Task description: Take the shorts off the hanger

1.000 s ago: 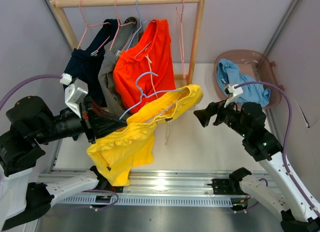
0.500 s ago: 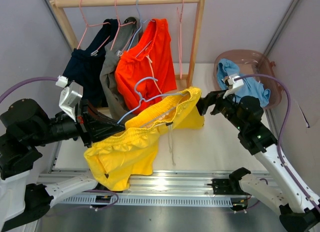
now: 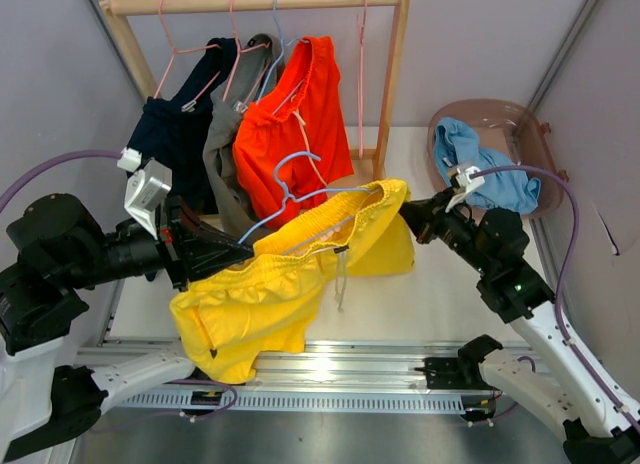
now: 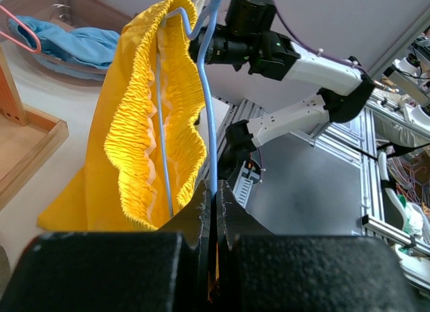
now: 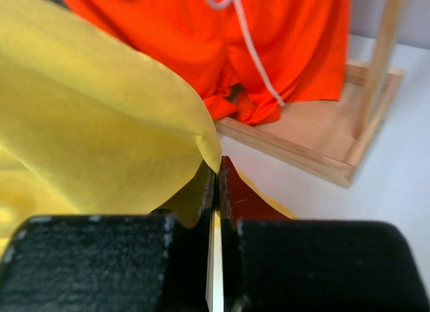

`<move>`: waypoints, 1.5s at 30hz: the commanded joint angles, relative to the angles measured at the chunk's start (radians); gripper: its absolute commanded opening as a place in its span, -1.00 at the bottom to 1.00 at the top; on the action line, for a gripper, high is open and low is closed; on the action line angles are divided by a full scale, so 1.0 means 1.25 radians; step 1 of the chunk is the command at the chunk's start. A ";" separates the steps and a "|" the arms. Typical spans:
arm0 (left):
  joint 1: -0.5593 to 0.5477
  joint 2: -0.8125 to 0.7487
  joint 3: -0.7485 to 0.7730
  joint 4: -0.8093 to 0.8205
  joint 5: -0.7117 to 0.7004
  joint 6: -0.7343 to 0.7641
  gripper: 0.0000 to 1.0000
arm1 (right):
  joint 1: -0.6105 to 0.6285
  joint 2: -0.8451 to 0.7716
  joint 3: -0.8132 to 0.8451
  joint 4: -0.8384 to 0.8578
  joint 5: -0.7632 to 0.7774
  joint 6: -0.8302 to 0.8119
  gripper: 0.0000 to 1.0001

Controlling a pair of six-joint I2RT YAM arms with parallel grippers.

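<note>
The yellow shorts (image 3: 275, 284) hang on a light blue wire hanger (image 3: 290, 189), held in the air in front of the rack. My left gripper (image 3: 240, 252) is shut on the hanger's wire (image 4: 209, 124). My right gripper (image 3: 408, 216) is shut on the yellow shorts' right edge (image 5: 101, 124). The navy shorts (image 3: 175, 134), grey shorts (image 3: 218, 149) and orange shorts (image 3: 295, 114) hang on the wooden rack (image 3: 255, 1). The light blue shorts (image 3: 480, 164) lie in a brown basket (image 3: 520, 119).
The rack's wooden base (image 5: 316, 144) lies just behind my right gripper. An empty pink hanger (image 3: 362, 64) hangs at the rack's right end. Grey walls close in both sides. A metal rail (image 3: 330, 359) runs along the near table edge.
My right gripper moved left to the yellow shorts' edge and shut on it. My left arm shifted slightly with the hanger, and the shorts swung lower.
</note>
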 commanded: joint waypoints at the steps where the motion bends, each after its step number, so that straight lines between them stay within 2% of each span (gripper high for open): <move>1: -0.006 0.003 0.013 0.049 -0.029 -0.002 -1.00 | -0.017 -0.046 0.013 -0.011 0.148 0.001 -1.00; 4: -0.006 -0.001 0.010 0.038 -0.052 0.002 -1.00 | -0.075 -0.084 0.018 -0.062 0.202 0.015 -1.00; 8: -0.006 -0.003 0.009 0.032 -0.066 0.000 -1.00 | -0.268 -0.094 0.026 -0.122 0.154 0.058 -1.00; 12: -0.006 -0.007 0.015 0.026 -0.070 0.003 -1.00 | -0.391 -0.091 0.030 -0.154 0.143 0.079 -1.00; 15: -0.006 -0.011 0.009 0.022 -0.076 0.004 -1.00 | -0.437 -0.085 0.031 -0.163 0.126 0.082 -1.00; 19: -0.006 -0.011 0.010 0.020 -0.084 0.007 -1.00 | -0.439 -0.095 0.011 -0.154 0.115 0.102 -1.00; 23: -0.006 -0.011 0.022 0.012 -0.109 0.008 -1.00 | -0.444 -0.108 -0.002 -0.182 0.236 0.087 -1.00; 26: -0.009 -0.012 0.027 0.011 -0.114 0.007 -1.00 | -0.465 -0.100 0.014 -0.195 0.226 0.077 -1.00; 31: -0.009 0.002 0.014 0.009 -0.153 0.014 -1.00 | -0.465 -0.124 -0.007 -0.173 0.105 0.123 -1.00; 34: -0.009 0.019 0.000 0.038 -0.174 0.020 -1.00 | -0.455 -0.161 -0.050 -0.102 -0.081 0.133 -1.00; 35: -0.009 0.026 -0.005 0.059 -0.201 0.024 -1.00 | -0.428 -0.171 -0.061 -0.075 -0.208 0.134 -1.00; 37: -0.008 0.062 -0.005 0.075 -0.237 0.030 -1.00 | -0.367 -0.191 -0.054 -0.055 -0.268 0.116 -1.00; 41: -0.008 0.141 0.022 0.164 -0.389 0.054 -1.00 | -0.130 -0.180 0.027 -0.169 -0.186 0.038 -1.00; 44: -0.009 0.225 0.071 0.196 -0.462 0.063 -1.00 | -0.046 -0.194 0.074 -0.220 -0.081 0.027 -1.00; 45: -0.009 0.251 0.090 0.168 -0.533 0.059 -1.00 | -0.018 -0.202 0.087 -0.247 0.016 0.022 -1.00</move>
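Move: Ahead of the left hand, which keeps the blue hanger, the orange shorts hang about 30 cm out, 5 cm right and 15 cm lower; the yellow shorts' middle is nearer, some 8 cm ahead, 6 cm right, 11 cm below. The right hand already grips their right end; from it the basket lies about 25 cm ahead, 27 cm right, 28 cm below, the blue hanger's middle 14 cm left, 10 cm back, 12 cm above. Pulling the yellow shorts off sideways, the right hand keeps its grip and sweeps about 17 cm right, turning clockwise, then swings back left, drawing in towards the base and turning back. The left hand keeps hold of the blue hanger, eases forward and slightly down, then swings forward towards the orange shorts, about 13 cm in all, turning counter-clockwise. ##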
